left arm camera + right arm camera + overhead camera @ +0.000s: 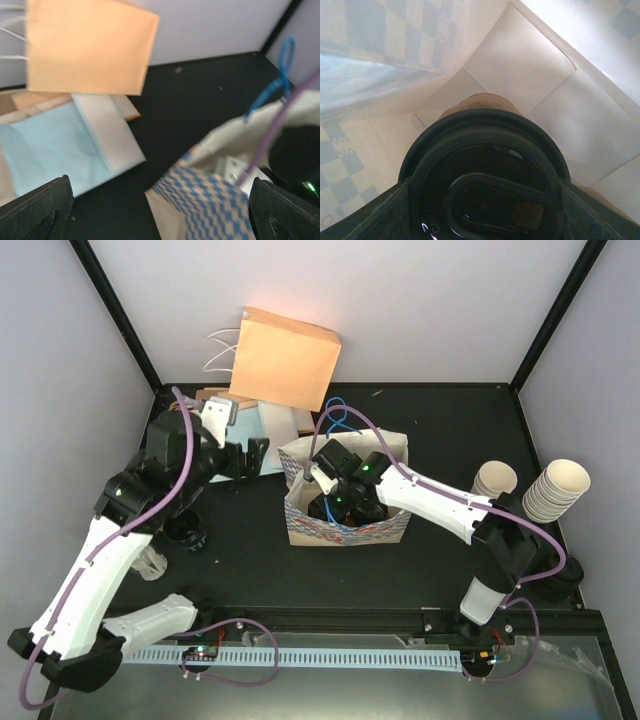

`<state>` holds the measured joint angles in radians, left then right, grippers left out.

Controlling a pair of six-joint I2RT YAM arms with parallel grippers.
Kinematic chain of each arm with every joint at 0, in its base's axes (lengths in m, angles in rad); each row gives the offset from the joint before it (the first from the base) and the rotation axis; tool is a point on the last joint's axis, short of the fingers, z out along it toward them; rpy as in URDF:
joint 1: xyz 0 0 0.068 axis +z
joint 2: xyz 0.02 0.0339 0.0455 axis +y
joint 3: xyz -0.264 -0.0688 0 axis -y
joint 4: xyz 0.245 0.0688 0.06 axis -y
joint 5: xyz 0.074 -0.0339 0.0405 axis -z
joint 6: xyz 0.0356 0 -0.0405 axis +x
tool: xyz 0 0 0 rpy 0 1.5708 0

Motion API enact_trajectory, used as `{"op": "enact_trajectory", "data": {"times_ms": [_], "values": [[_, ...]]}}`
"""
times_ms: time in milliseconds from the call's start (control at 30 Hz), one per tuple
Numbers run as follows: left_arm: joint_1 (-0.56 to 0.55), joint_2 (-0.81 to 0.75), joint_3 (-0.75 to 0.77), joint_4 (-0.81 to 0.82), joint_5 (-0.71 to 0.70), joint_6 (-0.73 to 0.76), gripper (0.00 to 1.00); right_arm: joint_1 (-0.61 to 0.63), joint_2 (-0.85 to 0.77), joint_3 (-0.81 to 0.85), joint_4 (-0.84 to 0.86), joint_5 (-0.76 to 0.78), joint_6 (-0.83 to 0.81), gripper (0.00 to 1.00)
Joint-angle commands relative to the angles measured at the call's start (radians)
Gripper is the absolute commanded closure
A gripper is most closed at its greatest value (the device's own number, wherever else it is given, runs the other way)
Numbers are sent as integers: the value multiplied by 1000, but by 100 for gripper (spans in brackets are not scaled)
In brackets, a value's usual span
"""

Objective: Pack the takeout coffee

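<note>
The takeout coffee (481, 104) is a paper cup under a black lid (485, 165), held down inside the blue-checked paper bag (345, 532). My right gripper (340, 502) reaches into that bag from the right, and its fingers (375, 215) press on both sides of the lid. Pale bag walls (535, 65) surround the cup in the right wrist view. My left gripper (255, 455) hovers just left of the bag's rim, open and holding nothing. Its dark fingertips (35, 210) frame the checked bag (210, 200).
An orange paper bag (285, 355) stands at the back, with flat light-blue bags (270, 425) lying in front of it. Two stacks of cream cups (495, 478) (558, 490) stand at the right. A dark round object (185, 532) sits under the left arm.
</note>
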<state>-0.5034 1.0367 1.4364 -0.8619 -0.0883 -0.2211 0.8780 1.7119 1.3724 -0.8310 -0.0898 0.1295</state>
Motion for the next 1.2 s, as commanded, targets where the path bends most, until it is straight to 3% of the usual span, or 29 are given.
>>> {"op": "enact_trajectory", "data": {"times_ms": [0, 300, 533, 867, 1167], "values": [[6, -52, -80, 28, 227, 0, 1, -1, 82, -77, -122, 134, 15, 35], [6, -6, -113, 3, 455, 25, 5, 54, 71, -125, -102, 293, 33, 36], [3, 73, -106, -41, 598, 17, 17, 23, 88, -116, -79, 153, 37, 35], [-50, 130, -108, -104, 495, -49, 26, 7, 111, -101, -85, 77, 28, 35], [-141, 275, 36, -271, 307, -78, 45, 11, 95, -96, -112, 278, 61, 35]]}}
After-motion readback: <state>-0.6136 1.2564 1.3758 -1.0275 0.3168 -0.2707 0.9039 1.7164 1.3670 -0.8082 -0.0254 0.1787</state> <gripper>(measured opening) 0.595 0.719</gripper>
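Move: The near part of the paper bag's left rim lies about 8 cm to the left hand's right, 3 cm back and 15 cm below. Deeper in the bag, the black-lidded cup is some 18 cm right, 3 cm back and 26 cm below that hand; the light-blue paper bag lies about 18 cm ahead, 9 cm left and 36 cm down. From the right hand, already holding that cup, the rim is roughly 12 cm left, 1 cm back and 9 cm up. The left hand comes down about 12 cm and some 9 cm to the right, easing back roughly 5 cm, towards the near part of the bag's left rim; most of the sideways travel comes first, then it mainly sinks. Its wrist tips down about 30 degrees and swings clockwise while the wide-open fingers close to a little over half, one either side of the rim, as the right hand keeps its grip on the lidded cup inside the bag. ##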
